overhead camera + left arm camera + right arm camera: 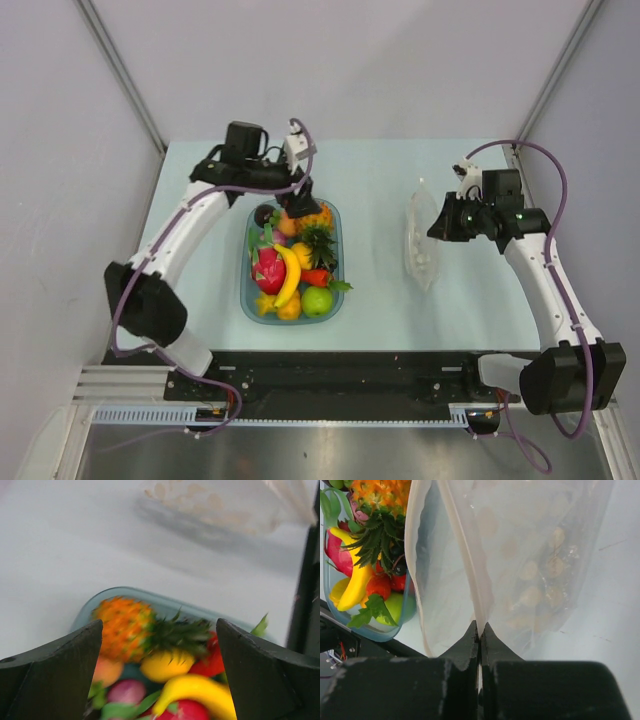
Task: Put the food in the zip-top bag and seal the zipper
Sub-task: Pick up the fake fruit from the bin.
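The toy food lies piled in a translucent blue tray (336, 262): an orange pineapple (124, 626) with a green crown, a banana (291, 275), a lemon (165, 664), red pieces and a green apple (316, 300). My left gripper (159, 672) is open and empty, hovering well above the far end of the pile, over the pineapple (318, 215). My right gripper (480, 626) is shut on the mouth edge of the clear zip-top bag (520, 565), holding it up with the mouth gaping. The bag (423, 240) hangs right of the tray. The zipper strip (457, 545) runs up from the jaws.
The tray also shows at the left of the right wrist view (365, 630). A black rail (340, 372) runs along the table's near edge. Grey walls close in the pale table (380, 180) on both sides.
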Action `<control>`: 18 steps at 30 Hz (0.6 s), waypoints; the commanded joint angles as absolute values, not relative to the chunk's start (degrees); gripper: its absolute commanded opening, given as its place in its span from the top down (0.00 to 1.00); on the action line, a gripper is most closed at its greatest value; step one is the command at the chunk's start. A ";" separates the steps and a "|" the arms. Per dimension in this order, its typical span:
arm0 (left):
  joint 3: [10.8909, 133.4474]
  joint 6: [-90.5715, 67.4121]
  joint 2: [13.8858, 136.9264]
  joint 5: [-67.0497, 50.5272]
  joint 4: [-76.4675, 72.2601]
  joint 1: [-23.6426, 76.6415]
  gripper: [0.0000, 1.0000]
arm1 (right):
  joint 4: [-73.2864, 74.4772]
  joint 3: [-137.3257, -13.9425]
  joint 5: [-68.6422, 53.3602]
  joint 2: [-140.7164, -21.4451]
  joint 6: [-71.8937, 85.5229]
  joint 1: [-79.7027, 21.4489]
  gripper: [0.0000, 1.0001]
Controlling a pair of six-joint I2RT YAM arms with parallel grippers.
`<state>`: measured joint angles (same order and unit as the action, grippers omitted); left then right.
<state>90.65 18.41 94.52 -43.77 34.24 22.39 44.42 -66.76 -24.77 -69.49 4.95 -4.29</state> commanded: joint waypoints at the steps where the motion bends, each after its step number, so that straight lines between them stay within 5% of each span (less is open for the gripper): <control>1: 91.23 67.19 88.42 -47.82 52.35 20.65 0.01 | 41.84 -67.59 -26.63 -69.96 6.59 -4.75 1.00; 4: 91.32 91.74 90.34 -42.99 67.11 20.65 0.02 | 41.57 -67.59 -26.98 -70.31 6.94 -4.83 1.00; 7: 89.39 102.16 90.97 -40.70 66.54 20.92 0.02 | 41.57 -68.03 -27.16 -70.58 7.12 -4.83 1.00; 18: 79.89 120.58 93.68 -37.18 55.64 27.77 0.04 | 41.75 -67.50 -29.09 -70.49 8.08 -2.82 1.00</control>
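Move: The pineapple, the likeliest next pick, lies almost under the left hand, centred about 2 cm back, 2 cm to its right and 18 cm down. At much the same depth, the yellow fruit is some 8 cm back and 1 cm left of the hand, the peach 1 cm back and 4 cm left, and the banana 13 cm back and 4 cm left. From the right hand, the pineapple is about 24 cm left, 4 cm ahead and 13 cm down. The left hand, empty and wide open, first swings left about 5 cm over the bin with a brief small rise, then sinks, ending some 9 cm lower and 5 cm farther back, easing to the right at the last as it closes on the pineapple's leafy end and the yellow fruit. On the way the wrist rolls about 70 degrees, clockwise from above, and the fingers tip more steeply down while staying open, as the right hand stays put and keeps the bag's edge pinched. ##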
